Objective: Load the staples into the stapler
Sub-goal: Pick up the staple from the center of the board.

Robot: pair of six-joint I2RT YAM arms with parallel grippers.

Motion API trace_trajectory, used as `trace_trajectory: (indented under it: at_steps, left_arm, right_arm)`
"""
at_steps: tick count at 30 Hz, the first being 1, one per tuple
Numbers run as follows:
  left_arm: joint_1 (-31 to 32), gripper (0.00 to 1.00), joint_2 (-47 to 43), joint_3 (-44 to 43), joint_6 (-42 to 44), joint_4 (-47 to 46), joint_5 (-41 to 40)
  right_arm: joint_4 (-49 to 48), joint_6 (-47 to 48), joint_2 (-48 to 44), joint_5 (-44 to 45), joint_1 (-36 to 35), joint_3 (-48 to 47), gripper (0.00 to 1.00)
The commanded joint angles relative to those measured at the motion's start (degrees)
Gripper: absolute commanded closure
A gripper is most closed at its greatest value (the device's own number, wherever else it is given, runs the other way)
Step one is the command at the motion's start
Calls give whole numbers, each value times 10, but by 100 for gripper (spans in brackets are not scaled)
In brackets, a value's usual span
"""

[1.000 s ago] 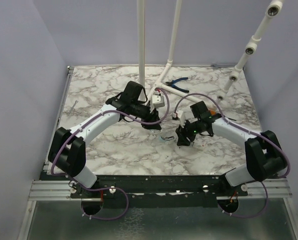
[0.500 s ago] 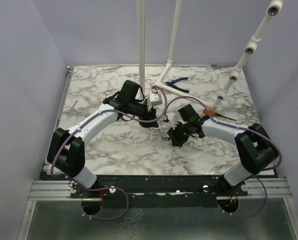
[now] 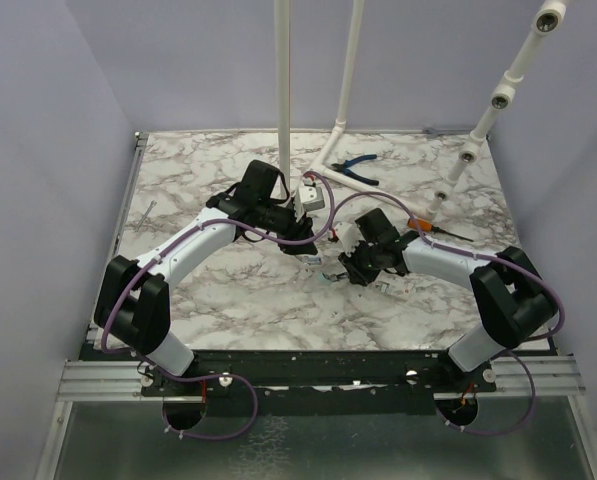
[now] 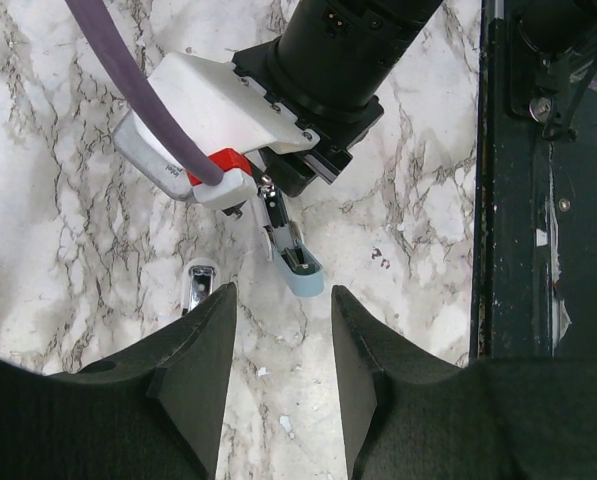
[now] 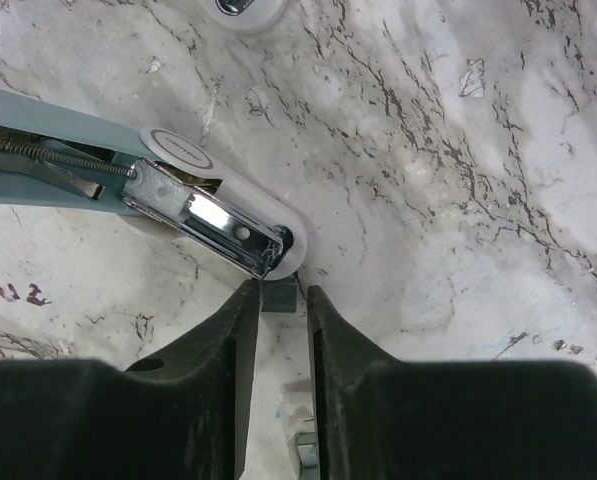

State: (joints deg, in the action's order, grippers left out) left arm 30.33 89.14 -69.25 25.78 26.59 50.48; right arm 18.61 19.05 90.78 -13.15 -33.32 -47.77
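Note:
The stapler point(image 5: 168, 195) lies opened on the marble, its pale blue-green body to the left and its silvery magazine pointing at my right gripper point(image 5: 278, 300). That gripper's jaws have closed in narrowly on a small grey strip of staples point(image 5: 278, 296), held at the fingertips just off the magazine's open end. From the top, the right gripper point(image 3: 350, 270) sits beside the stapler point(image 3: 328, 275). My left gripper point(image 4: 278, 310) hovers open with nothing between its fingers, just short of the stapler's blue end point(image 4: 300, 270). In the top view the left gripper point(image 3: 313, 245) is behind the stapler.
A small white-and-chrome piece point(image 4: 200, 285) lies left of the stapler. Pale scraps point(image 5: 298, 450) lie on the marble under my right fingers. Blue-handled pliers point(image 3: 354, 170) and white pipe posts point(image 3: 328, 150) stand at the back. An orange-handled screwdriver point(image 3: 420, 225) lies at the right.
My right arm swung left to the stapler and its jaws narrowed around the staples. The left arm shifted slightly left and stayed open.

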Motion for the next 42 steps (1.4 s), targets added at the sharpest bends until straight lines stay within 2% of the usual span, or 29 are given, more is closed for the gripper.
trace_trajectory:
  at_steps: [1,17,23,31,42]
  left_arm:
    - [-4,55,-2,-7,4,1,-8]
    - [-5,55,-7,1,11,1,-11]
    - [-5,55,-7,1,15,2,-14]
    - [-5,55,6,-6,14,3,-8]
    - [-5,54,24,-11,-56,-26,8]
  right_arm:
    - [30,21,-8,25,-1,14,75]
    - [21,71,-6,-15,-1,16,78]
    - [24,88,-10,-34,-1,19,84]
    - [25,118,-63,-75,1,28,92]
    - [54,123,-114,-150,10,0,94]
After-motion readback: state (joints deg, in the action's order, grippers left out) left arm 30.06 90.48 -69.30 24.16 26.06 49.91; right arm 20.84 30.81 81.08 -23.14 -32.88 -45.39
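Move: Right between the right hand's open fingertips lies the small staple strip, about 1 cm below the hand point. The open stapler's middle is some 4 cm to the left and 2 cm back; the white stapler is roughly 9 cm left and 4 cm ahead; the white case is about 8 cm right and 2 cm back. From the left hand the staple lies about 9 cm to the right, level fore and aft, and some 17 cm below. Closing on the staple beside the stapler's metal tip, the right fingers first ease back and right by under 1 cm, staying down at the table while the hand turns counter-clockwise. With the strip pinched at the very tips, the hand draws back a little, then rises about 4 cm, shifting slightly left; the whole turn comes to some 15 degrees. ##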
